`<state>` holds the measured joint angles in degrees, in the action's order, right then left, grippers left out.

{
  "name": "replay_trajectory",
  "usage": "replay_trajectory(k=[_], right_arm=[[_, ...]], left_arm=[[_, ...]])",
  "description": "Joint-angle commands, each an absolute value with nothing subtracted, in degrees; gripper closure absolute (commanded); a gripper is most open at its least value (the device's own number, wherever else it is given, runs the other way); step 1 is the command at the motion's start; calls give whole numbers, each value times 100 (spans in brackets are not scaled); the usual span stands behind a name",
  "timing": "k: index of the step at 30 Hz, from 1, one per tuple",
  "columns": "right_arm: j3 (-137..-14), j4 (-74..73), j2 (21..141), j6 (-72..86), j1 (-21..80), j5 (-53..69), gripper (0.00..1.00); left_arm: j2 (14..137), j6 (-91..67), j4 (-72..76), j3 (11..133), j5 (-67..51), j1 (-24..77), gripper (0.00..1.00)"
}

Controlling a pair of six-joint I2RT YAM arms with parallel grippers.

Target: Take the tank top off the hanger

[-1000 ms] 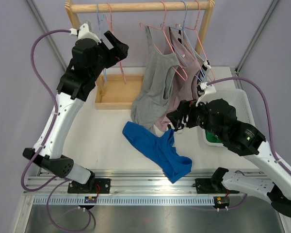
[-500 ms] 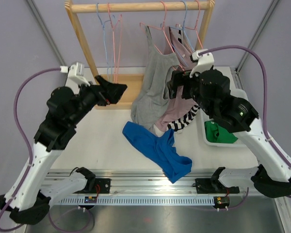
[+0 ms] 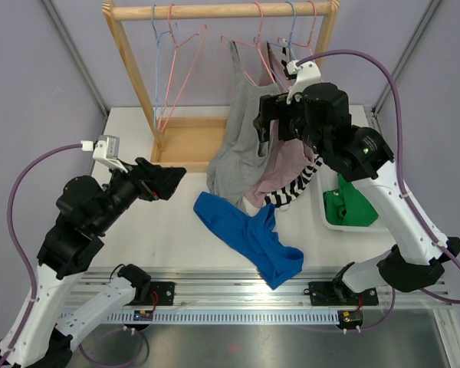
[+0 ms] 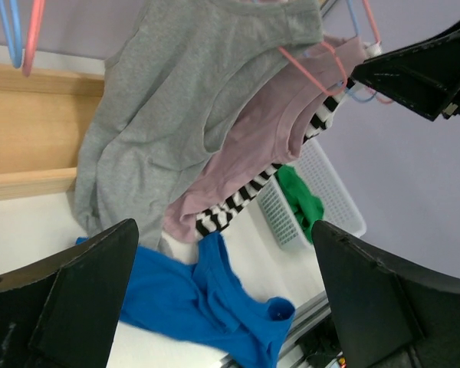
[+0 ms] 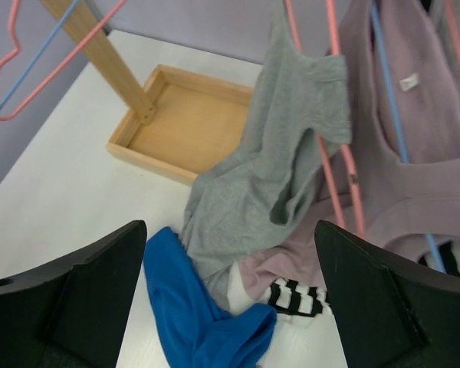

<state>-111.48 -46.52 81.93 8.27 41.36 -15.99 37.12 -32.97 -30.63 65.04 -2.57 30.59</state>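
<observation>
A grey tank top [image 3: 241,146] hangs by one strap from a pink hanger [image 3: 262,67] on the wooden rail, its lower part slumped onto the table. It also shows in both wrist views, the grey tank top [image 4: 176,100] [image 5: 284,153] and its pink hanger [image 5: 333,169]. My right gripper [image 3: 265,126] is open, high up just right of the grey top, empty [image 5: 230,226]. My left gripper [image 3: 171,180] is open and empty over the table's left, apart from the clothes [image 4: 224,230]. A blue tank top [image 3: 245,234] lies loose on the table.
A mauve top [image 3: 287,161] and a striped garment [image 3: 291,188] hang behind the grey one. Empty blue and pink hangers [image 3: 169,69] dangle at the rail's left. The rack's wooden base tray [image 3: 185,142] sits beneath. A white basket [image 3: 366,224] with green cloth stands right.
My left arm drew back from the rail toward the front left, still high above the table, its gripper open. My right arm rose to the hangers. The empty hangers swung.
</observation>
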Motion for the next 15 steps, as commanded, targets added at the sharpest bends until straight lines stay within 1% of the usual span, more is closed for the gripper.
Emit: replay_trajectory(k=[1, 2, 3, 7, 8, 15], right_arm=[[-10683, -4913, 8025, 1002, 4140, -713, 1], [-10426, -4852, 7955, 1098, 4148, -616, 0], [-9884, -4773, 7780, 1160, 4166, -433, 0], [-8721, -4439, 7471, 1344, 4341, -114, 1], [-8536, -4421, 7453, 1423, 4394, -123, 1], [-6867, -3816, 7664, 1784, 4851, -18, 1]], left_arm=[[3683, -2797, -3611, 6951, -422, 3076, 1], [3665, -2725, -3926, 6987, -326, 3076, 1], [3630, -2655, -4077, 7022, -264, 3076, 1], [3393, -2286, -4683, 7005, -9, 3076, 1], [3297, -2224, -4745, 6979, 217, 3076, 1], [2927, -1864, -4825, 6469, 694, 3076, 1]])
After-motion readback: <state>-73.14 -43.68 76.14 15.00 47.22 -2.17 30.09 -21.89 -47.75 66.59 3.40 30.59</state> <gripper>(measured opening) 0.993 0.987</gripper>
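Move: The blue tank top lies crumpled on the table about 12 cm back from the right hand, almost level with it sideways and some 42 cm below. The hanging grey tank top's middle is roughly 10 cm ahead of this hand, 4 cm left and 20 cm lower; the pink one's is equally far ahead and low, but 8 cm right. From the left hand the blue top lies level fore-and-aft, about 23 cm right and 38 cm down. Towards the blue tank top on the table, the right hand drops fast by about 23 cm, also drawing back some 9 cm from the hanging tops and slightly left, the wrist tipping its open fingers down roughly 30 degrees and turning counter-clockwise. Still empty and open, the left hand eases left, down and back, away from the blue top, while rolling its left side up. ##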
